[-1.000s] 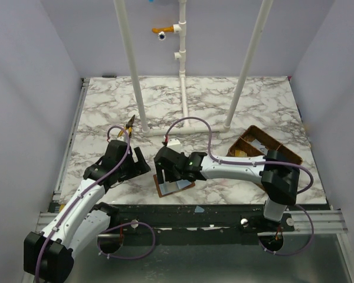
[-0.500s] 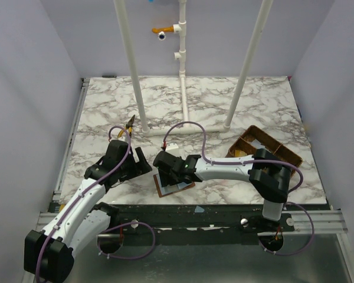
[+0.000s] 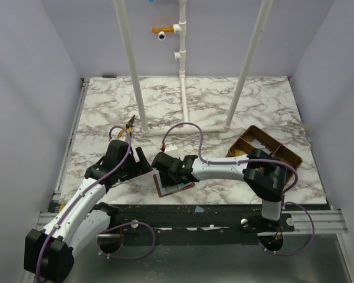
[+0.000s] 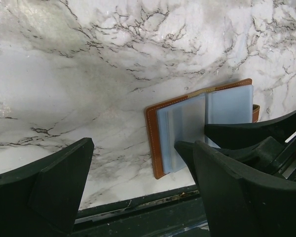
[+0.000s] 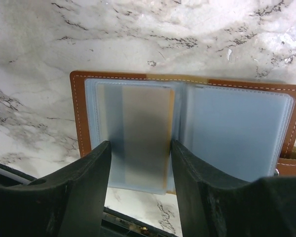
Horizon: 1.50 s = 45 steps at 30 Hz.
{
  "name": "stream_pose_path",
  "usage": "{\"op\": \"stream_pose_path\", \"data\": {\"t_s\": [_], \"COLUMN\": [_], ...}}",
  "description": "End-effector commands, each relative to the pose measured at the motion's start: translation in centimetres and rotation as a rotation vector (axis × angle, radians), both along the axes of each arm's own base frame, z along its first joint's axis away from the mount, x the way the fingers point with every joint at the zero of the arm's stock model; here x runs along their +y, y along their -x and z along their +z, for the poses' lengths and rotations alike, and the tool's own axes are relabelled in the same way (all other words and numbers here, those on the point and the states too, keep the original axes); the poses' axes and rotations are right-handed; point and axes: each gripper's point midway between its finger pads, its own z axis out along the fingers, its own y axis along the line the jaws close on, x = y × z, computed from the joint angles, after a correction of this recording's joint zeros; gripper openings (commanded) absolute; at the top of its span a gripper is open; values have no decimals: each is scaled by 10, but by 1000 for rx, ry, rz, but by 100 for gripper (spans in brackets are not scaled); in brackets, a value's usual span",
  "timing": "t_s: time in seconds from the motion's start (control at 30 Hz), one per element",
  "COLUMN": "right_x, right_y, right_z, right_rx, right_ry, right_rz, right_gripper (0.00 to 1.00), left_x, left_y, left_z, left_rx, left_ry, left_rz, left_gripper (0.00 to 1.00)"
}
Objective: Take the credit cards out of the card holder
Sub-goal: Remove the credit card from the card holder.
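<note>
The card holder lies open on the marble close to the table's front edge, brown leather framing blue-grey clear pockets. A yellowish credit card shows through the left pocket. My right gripper hangs just over that pocket, open, one finger on each side of the card; I cannot tell whether they touch it. My left gripper stands wide open and holds nothing, to the left of the card holder. From above, the right gripper covers part of the wallet and the left gripper sits beside it.
A brown woven divided basket stands at the right with pale and yellowish flat pieces inside. White pipe posts rise from the middle of the table. A small yellow-and-black object lies behind the left arm. A black rail runs just beyond the front edge.
My right gripper has narrowed its jaws and moved down over the card holder. The left arm has stayed where it was.
</note>
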Motion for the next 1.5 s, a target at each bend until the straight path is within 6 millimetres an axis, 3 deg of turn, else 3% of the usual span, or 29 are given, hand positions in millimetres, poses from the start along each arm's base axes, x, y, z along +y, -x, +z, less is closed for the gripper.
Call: {"op": "stream_pose_path", "data": {"t_s": [0.0,0.1,0.33,0.57,0.77,1.07,1.23,1.47], "right_x": [-13,-15,-17,-21,-34,-40,-44,-48], "right_y": [-1,-2,1,12,20,33,38,39], "right_z": [-16,-14,-11,-26,-35,-45,-46,-48], "right_rx": [-14,-17,-5,89,178,303,352,378], "right_ry": [113,116,90,27,-51,-187,-253,-291], "right_rz": [-10,-29,-62,-110,-174,-228,-261,-291], "right_gripper": [49,36,19,1,1,1,1,1], "left_x": [-3,-3,-10,-18,-22,-40,-58,-65], "left_y": [0,0,1,5,8,16,23,27], "left_z": [-2,-2,-6,-9,-11,-18,-23,-33], "left_rx": [-4,-2,12,32,35,63,86,109], "left_ry": [12,14,38,69,80,97,104,92], "left_rz": [-20,-22,-54,-93,-112,-182,-229,-233], "left_gripper": [84,84,83,66,40,9,4,0]}}
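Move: The card pocket on the open holder's left leaf lies right under my right fingertips, about 1 cm below, the fingers straddling the card. The holder's right leaf is some 6 cm to the right and 1 cm ahead; the table's front edge runs about 9 cm back. From my left hand, open in the air, the card pocket is about 8 cm to the right, 2 cm back and 7 cm below. I shut my half-open right fingers over the card pocket, pinching its top sleeve. Then, staying low, I roll and tip that wrist some 30 degrees, left side rising and turning clockwise, easing slightly right and back. Meanwhile I shut my wide-open left gripper and bring it about 6 cm right, 3 cm back and 3 cm down, in over the left leaf, turning some 15 degrees clockwise. ##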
